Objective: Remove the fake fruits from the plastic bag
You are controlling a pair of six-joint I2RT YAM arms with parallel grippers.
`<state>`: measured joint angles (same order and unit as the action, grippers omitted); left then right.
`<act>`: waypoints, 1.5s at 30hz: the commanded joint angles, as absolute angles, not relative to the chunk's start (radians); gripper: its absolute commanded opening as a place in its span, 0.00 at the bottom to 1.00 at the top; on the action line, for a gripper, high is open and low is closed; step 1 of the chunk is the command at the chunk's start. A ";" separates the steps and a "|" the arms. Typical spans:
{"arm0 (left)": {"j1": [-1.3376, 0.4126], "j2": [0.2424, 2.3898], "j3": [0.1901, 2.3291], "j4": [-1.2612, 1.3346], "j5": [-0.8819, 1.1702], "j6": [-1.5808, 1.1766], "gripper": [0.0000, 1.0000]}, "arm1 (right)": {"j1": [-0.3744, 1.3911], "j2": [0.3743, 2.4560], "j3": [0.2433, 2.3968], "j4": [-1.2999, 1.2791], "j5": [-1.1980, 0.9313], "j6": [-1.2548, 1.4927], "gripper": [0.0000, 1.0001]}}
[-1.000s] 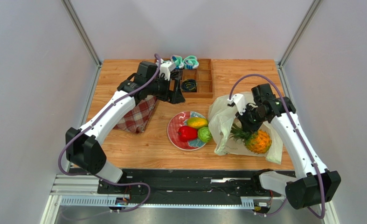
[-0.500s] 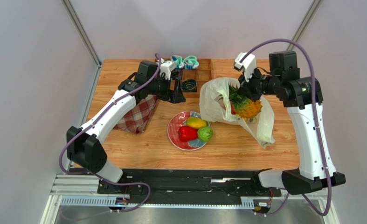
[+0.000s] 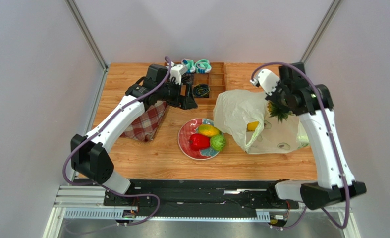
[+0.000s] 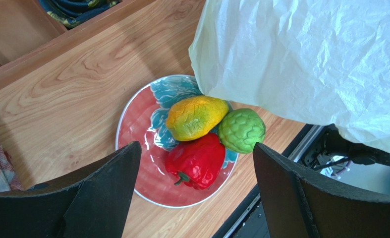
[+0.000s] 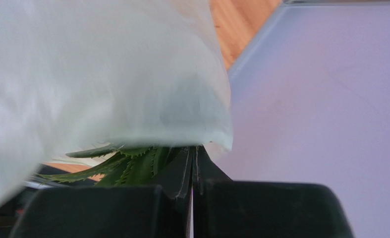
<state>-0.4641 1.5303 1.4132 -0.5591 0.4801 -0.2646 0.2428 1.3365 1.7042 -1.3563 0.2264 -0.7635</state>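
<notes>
The cream plastic bag [image 3: 239, 111] hangs draped from my right gripper [image 3: 281, 100] at the right of the table. That gripper [image 5: 194, 148] is shut, its tips pinching the bag's film [image 5: 107, 74]. The pineapple's green crown [image 3: 281, 112] pokes out beside the fingers [image 5: 127, 166]; its body is hidden. A yellow fruit [image 3: 252, 126] shows in the bag's mouth. On the red plate [image 3: 184, 139] lie a red pepper [image 4: 199, 161], a yellow mango [image 4: 196, 116] and a green round fruit [image 4: 241, 130]. My left gripper [image 4: 195, 148] hovers open above the plate [image 4: 137, 124], holding nothing.
A red plaid cloth [image 3: 144, 124] lies left of the plate, under my left arm. A wooden compartment tray [image 3: 215, 84] at the back holds a dark item [image 3: 200, 90], with teal-and-white socks [image 3: 195, 64] behind it. Enclosure walls stand close on both sides.
My right gripper raised the bag and pineapple off the table, then carried them back and right. The bag now drapes over the pineapple's body. The left arm has not moved.
</notes>
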 commanded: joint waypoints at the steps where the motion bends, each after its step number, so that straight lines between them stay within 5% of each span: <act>1: -0.465 1.535 1.453 -0.543 0.488 -0.268 0.92 | 0.203 1.148 1.668 -1.395 0.399 -0.980 0.00; 5: -0.465 1.560 1.474 -0.543 0.502 -0.281 0.92 | 0.187 1.069 1.594 -1.348 0.402 -1.008 0.00; 8: -0.465 1.574 1.494 -0.548 0.508 -0.287 0.91 | 0.181 1.081 1.814 -1.460 0.133 -0.905 0.00; 14: -0.465 1.574 1.500 -0.558 0.506 -0.282 0.91 | 0.183 1.210 2.098 -1.531 -0.084 -0.720 0.00; 21: -0.465 1.549 1.485 -0.563 0.486 -0.261 0.92 | 0.181 1.050 1.560 -1.568 -0.219 -0.941 0.00; 28: -0.465 1.513 1.447 -0.571 0.451 -0.227 0.91 | 0.183 0.755 1.171 -1.646 -0.191 -1.383 0.39; 31: -0.465 1.514 1.437 -0.560 0.443 -0.222 0.92 | 0.184 0.733 1.059 -1.667 -0.230 -1.529 0.41; 35: -0.465 1.531 1.465 -0.574 0.437 -0.203 0.91 | 0.183 0.808 0.930 -1.620 -0.196 -1.641 0.30; 41: -0.465 1.537 1.456 -0.581 0.408 -0.178 0.91 | 0.183 0.986 0.882 -1.399 -0.147 -1.724 0.31; 45: -0.465 1.545 1.447 -0.584 0.400 -0.167 0.91 | 0.186 1.136 0.951 -1.381 -0.161 -1.741 0.48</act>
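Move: The right hand's fingers are shut at the lifted edge of the plastic bag, with the pineapple hanging leaves-down roughly 8 cm below, 3 cm to the left and 1 cm back. In the bag's mouth a yellow fruit shows, some 8 cm left of this hand, level with it and 23 cm down; the bag's near edge is about 10 cm back, 1 cm left and 25 cm below, the green fruit on the plate about 25 cm left, 5 cm back and 26 cm down. From the left hand the pineapple lies some 35 cm right, 4 cm back and slightly lower. With its fingers still shut at the bag's edge, the right hand finishes a shake: it swings about 7 cm back and 5 cm right, then rises quickly, coming forward and left a little, until it is some 14 cm above where it began. It then drops fast by more than 30 cm, drawing back about 9 cm, down to the near side of the bag, the fingers opening to a bit over a third on the way while the wrist turns some 50 degrees counter-clockwise and tips about 30 degrees, the film ending up right against the hand. ##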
